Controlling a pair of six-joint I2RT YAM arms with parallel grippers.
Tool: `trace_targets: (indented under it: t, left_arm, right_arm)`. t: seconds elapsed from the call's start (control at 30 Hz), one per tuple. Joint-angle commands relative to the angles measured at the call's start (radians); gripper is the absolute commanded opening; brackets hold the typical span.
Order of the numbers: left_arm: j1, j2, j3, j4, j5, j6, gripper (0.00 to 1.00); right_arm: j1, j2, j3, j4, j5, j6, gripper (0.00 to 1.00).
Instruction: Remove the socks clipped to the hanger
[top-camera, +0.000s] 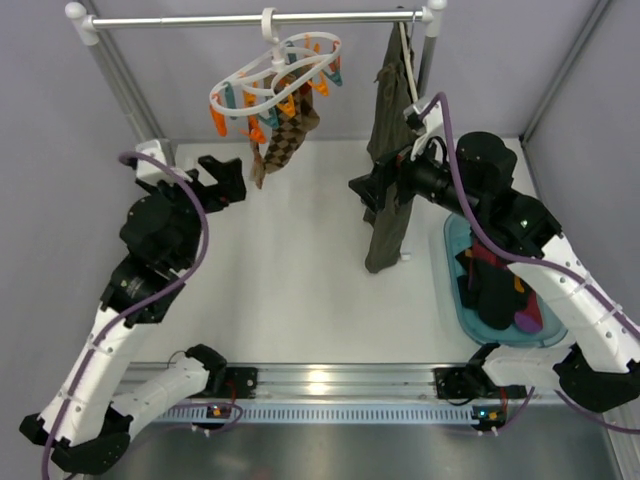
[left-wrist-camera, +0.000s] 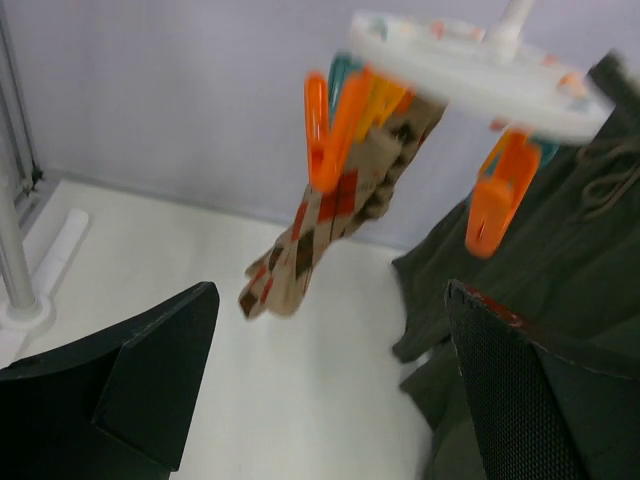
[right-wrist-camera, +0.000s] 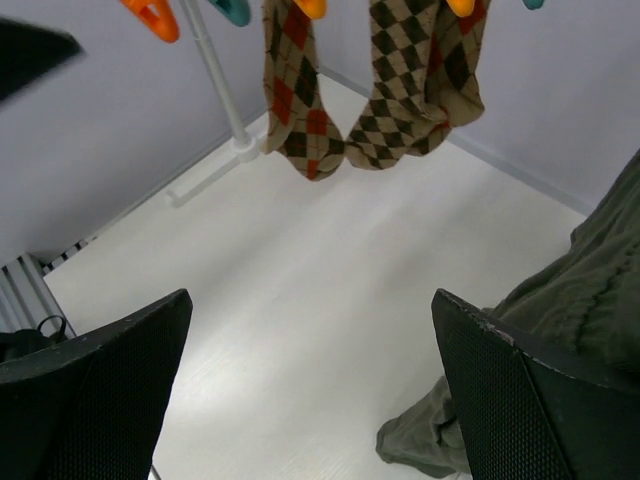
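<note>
The white hanger (top-camera: 278, 75) hangs by its hook from the rail, tilted, with orange and teal clips dangling. Brown argyle socks (top-camera: 285, 140) hang clipped under it. In the right wrist view two argyle socks (right-wrist-camera: 300, 100) (right-wrist-camera: 420, 90) show side by side. The left wrist view shows one argyle sock (left-wrist-camera: 330, 220) under an orange clip (left-wrist-camera: 335, 130) of the hanger (left-wrist-camera: 470, 70). My left gripper (top-camera: 232, 180) (left-wrist-camera: 330, 380) is open, just left of and below the socks, holding nothing. On the far side of the socks my right gripper (top-camera: 362, 197) (right-wrist-camera: 310, 380) is open and empty, beside the green garment.
A long olive-green garment (top-camera: 390, 170) (left-wrist-camera: 560, 250) (right-wrist-camera: 580, 310) hangs from the rail's right end down to the table. A teal bin (top-camera: 450, 250) at the right holds dark and coloured socks under the right arm. The rack's white posts (right-wrist-camera: 225, 90) stand at the back corners.
</note>
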Motion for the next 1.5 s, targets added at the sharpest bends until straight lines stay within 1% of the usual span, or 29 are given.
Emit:
trace_targets:
  t: [0.0, 0.03, 0.07, 0.1, 0.17, 0.2, 0.23, 0.27, 0.3, 0.33, 0.37, 0.4, 0.43, 0.5, 0.6, 0.67, 0.73, 0.8, 1.07, 1.13, 1.2, 1.37, 1.4, 1.47]
  left_arm:
    - [0.004, 0.033, 0.194, -0.116, -0.075, 0.002, 0.98]
    - [0.006, 0.053, 0.228, -0.119, -0.089, 0.014, 0.98]
    - [0.004, 0.105, 0.266, -0.127, -0.11, 0.026, 0.98]
    - [0.006, 0.14, 0.341, -0.13, -0.11, 0.043, 0.98]
    - [0.009, 0.208, 0.421, -0.13, -0.085, 0.095, 0.98]
    - [0.012, 0.278, 0.502, -0.13, -0.057, 0.114, 0.98]
    - [0.041, 0.308, 0.542, -0.139, -0.031, 0.131, 0.98]
    - [0.073, 0.341, 0.581, -0.142, 0.077, 0.129, 0.98]
    - [0.113, 0.405, 0.666, -0.159, 0.156, 0.099, 0.98]
    - [0.235, 0.446, 0.711, -0.191, 0.243, 0.071, 0.98]
    - [0.31, 0.478, 0.768, -0.193, 0.467, 0.041, 0.98]
    - [0.452, 0.528, 0.782, -0.192, 0.565, -0.031, 0.98]
    - [0.505, 0.545, 0.793, -0.189, 0.643, -0.052, 0.98]
    - [0.575, 0.572, 0.804, -0.185, 0.714, -0.066, 0.98]
    - [0.599, 0.599, 0.785, -0.124, 0.835, -0.075, 0.98]
    - [0.598, 0.615, 0.77, -0.094, 0.892, -0.084, 0.98]
    - [0.598, 0.621, 0.761, -0.057, 0.949, -0.104, 0.95]
    - [0.599, 0.63, 0.747, -0.046, 0.962, -0.115, 0.9]
    - [0.593, 0.625, 0.683, -0.037, 1.066, -0.181, 0.81]
    - [0.584, 0.606, 0.667, -0.037, 1.072, -0.188, 0.78]
    - [0.573, 0.58, 0.638, -0.029, 1.062, -0.194, 0.73]
    - [0.537, 0.461, 0.56, 0.003, 1.011, -0.198, 0.69]
    - [0.482, 0.449, 0.551, 0.005, 0.988, -0.187, 0.69]
    - [0.452, 0.42, 0.528, 0.005, 0.973, -0.178, 0.68]
  right_arm:
    - [-0.045, 0.02, -0.017, 0.037, -0.03, 0.02, 0.99]
    - [-0.059, 0.018, -0.023, 0.043, -0.042, 0.02, 1.0]
    - [-0.062, 0.015, -0.035, 0.049, -0.057, 0.022, 1.0]
    - [-0.064, 0.012, -0.041, 0.053, -0.065, 0.019, 1.0]
    - [-0.067, 0.001, -0.047, 0.061, -0.079, 0.014, 0.99]
    - [-0.065, 0.001, -0.049, 0.06, -0.082, 0.011, 0.99]
    - [-0.065, -0.006, -0.049, 0.057, -0.084, 0.011, 1.0]
    - [-0.065, -0.014, -0.054, 0.057, -0.088, 0.008, 0.99]
    - [-0.065, -0.019, -0.055, 0.054, -0.093, 0.008, 0.99]
    - [-0.065, -0.023, -0.058, 0.05, -0.096, 0.01, 0.99]
    - [-0.065, -0.034, -0.067, 0.05, -0.105, 0.008, 0.99]
    - [-0.065, -0.039, -0.073, 0.05, -0.111, 0.008, 0.99]
    - [-0.065, -0.043, -0.08, 0.052, -0.116, 0.008, 0.99]
    - [-0.065, -0.054, -0.096, 0.047, -0.12, 0.002, 0.99]
    - [-0.065, -0.062, -0.107, 0.038, -0.125, -0.007, 0.99]
    - [-0.065, -0.062, -0.11, 0.044, -0.131, -0.007, 1.0]
    - [-0.065, -0.059, -0.11, 0.047, -0.136, -0.003, 0.99]
    - [-0.065, -0.057, -0.11, 0.056, -0.142, -0.001, 1.0]
    - [-0.065, -0.077, -0.093, 0.067, -0.157, 0.011, 0.99]
    - [-0.065, -0.088, -0.09, 0.067, -0.159, 0.017, 0.99]
    - [-0.067, -0.092, -0.093, 0.069, -0.159, 0.017, 0.99]
    - [-0.065, -0.095, -0.095, 0.063, -0.156, 0.02, 1.0]
    - [-0.065, -0.097, -0.095, 0.063, -0.157, 0.022, 0.99]
    - [-0.065, -0.097, -0.097, 0.066, -0.157, 0.025, 0.99]
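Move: The hanger's middle is roughly 16 cm ahead of the empty left hand, 6 cm to its right and 9 cm higher. The checked sock still hangs from it, about 15 cm ahead and 5 cm right, slightly below the hand; the green trousers hang some 18 cm ahead and 22 cm right, middle 5 cm lower. From the right hand the hanger lies about 17 cm ahead, 10 cm left and 8 cm higher. The left fingers end partly closed around the near end of the hanger's rim, having risen and reached about 15 cm up and forward while swinging left, then come down and across to the right with the wrist turning some 30 degrees clockwise. They narrow by about a third, and the hand finally draws back about 5 cm. The open right hand dips about 3 cm, easing back slightly. ##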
